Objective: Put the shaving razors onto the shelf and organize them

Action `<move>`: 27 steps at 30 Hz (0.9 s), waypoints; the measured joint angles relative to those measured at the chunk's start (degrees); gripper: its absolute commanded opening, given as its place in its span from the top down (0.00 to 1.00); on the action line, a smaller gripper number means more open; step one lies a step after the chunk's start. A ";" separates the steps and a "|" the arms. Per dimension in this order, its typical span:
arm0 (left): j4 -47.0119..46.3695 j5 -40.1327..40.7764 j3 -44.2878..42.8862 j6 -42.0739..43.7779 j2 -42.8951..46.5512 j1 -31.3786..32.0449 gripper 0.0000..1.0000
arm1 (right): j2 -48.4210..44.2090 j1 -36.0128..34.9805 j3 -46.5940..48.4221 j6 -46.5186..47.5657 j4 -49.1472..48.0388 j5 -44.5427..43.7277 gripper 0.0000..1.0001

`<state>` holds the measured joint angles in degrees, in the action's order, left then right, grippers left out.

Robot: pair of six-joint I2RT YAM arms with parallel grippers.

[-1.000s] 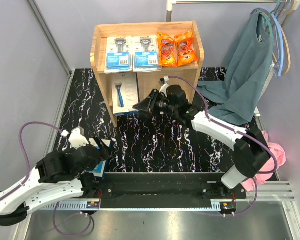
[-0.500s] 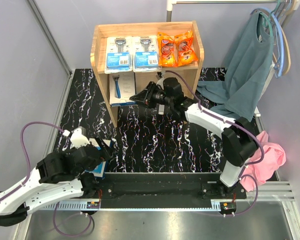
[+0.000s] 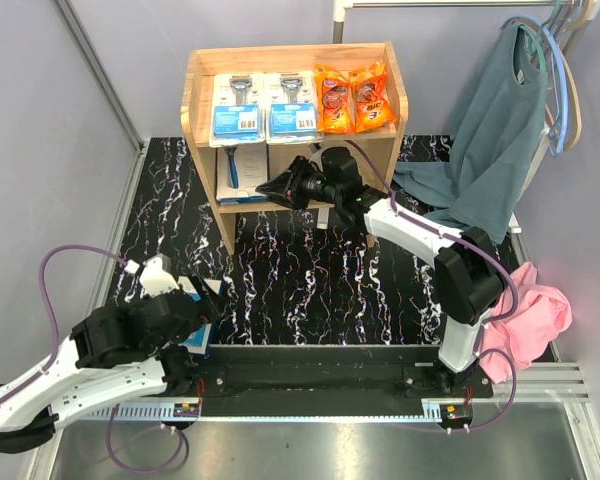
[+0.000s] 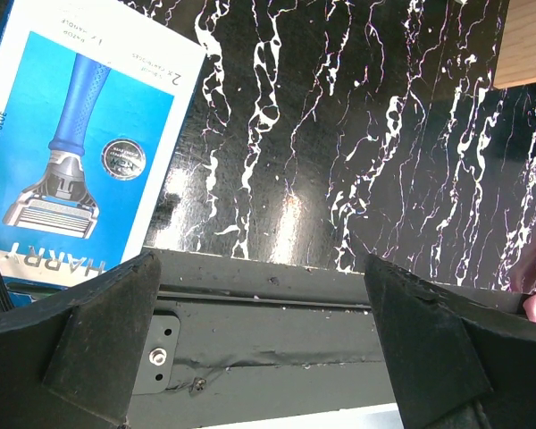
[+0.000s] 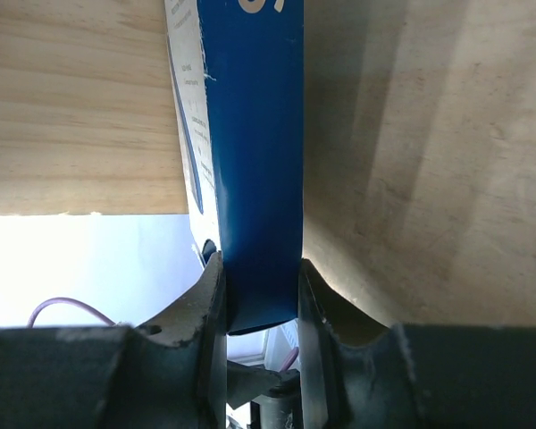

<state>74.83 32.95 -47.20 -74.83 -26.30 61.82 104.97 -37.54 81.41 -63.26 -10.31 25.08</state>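
Note:
The pale wooden shelf (image 3: pixel 392 88) stands at the back. On its top tier lie two blue-card blister razors (image 3: pixel 237 108) (image 3: pixel 293 106) and two orange packets (image 3: pixel 332 100) (image 3: pixel 372 96). My right gripper (image 3: pixel 272 186) is shut on a white-and-blue razor box (image 3: pixel 242 172) that lies flat inside the lower tier. In the right wrist view the box's dark blue edge (image 5: pixel 259 161) sits clamped between the fingers (image 5: pixel 205 304), with shelf wood on both sides. My left gripper (image 3: pixel 204 300) hangs open near the front left. A second razor box (image 4: pixel 80 161) lies flat on the table just beside it.
A teal shirt (image 3: pixel 500 140) hangs on a hanger at the back right, beside the shelf. A pink cloth (image 3: pixel 532 318) lies at the right edge. A dark metal rail (image 4: pixel 268 331) runs along the near edge under the left gripper. Lilac walls enclose the black marbled table (image 3: pixel 310 280).
My right arm has carried the box away from me and to the left, farther into the lower tier. The left arm has stayed still.

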 measured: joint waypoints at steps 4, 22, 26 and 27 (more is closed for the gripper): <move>0.00 -0.04 0.00 0.00 0.13 0.00 0.01 | 0.24 0.02 0.00 -0.17 0.09 0.07 0.70; -0.11 -0.79 0.96 -0.04 2.38 0.00 0.01 | -2.12 0.04 -0.07 0.11 1.70 -0.52 0.04; -0.28 -0.90 0.98 -0.04 2.38 0.00 0.01 | -3.69 0.04 -0.85 0.61 3.37 -0.52 0.03; -0.44 -0.90 0.98 -0.04 2.43 0.00 0.01 | -3.96 0.04 -1.14 0.68 3.45 -0.50 0.03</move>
<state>74.39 32.05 -46.22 -74.87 -23.88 61.82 101.01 -37.50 80.27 -62.59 -6.85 24.58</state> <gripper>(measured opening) 0.988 0.964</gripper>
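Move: The razor box that the right hand grips lies on the lower shelf, its middle about 5 cm ahead and 4 cm to the left, at grip height. Above, on the top shelf, the left blister pack is some 4 cm ahead and 2 cm left, the right blister pack 4 cm ahead and 5 cm right, both roughly 17 cm higher. From the left hand the box is about 28 cm ahead and 5 cm right, perhaps 6 cm higher. The right fingers open wide to release the razor box, the hand then rising and easing back-right about 1 cm. ##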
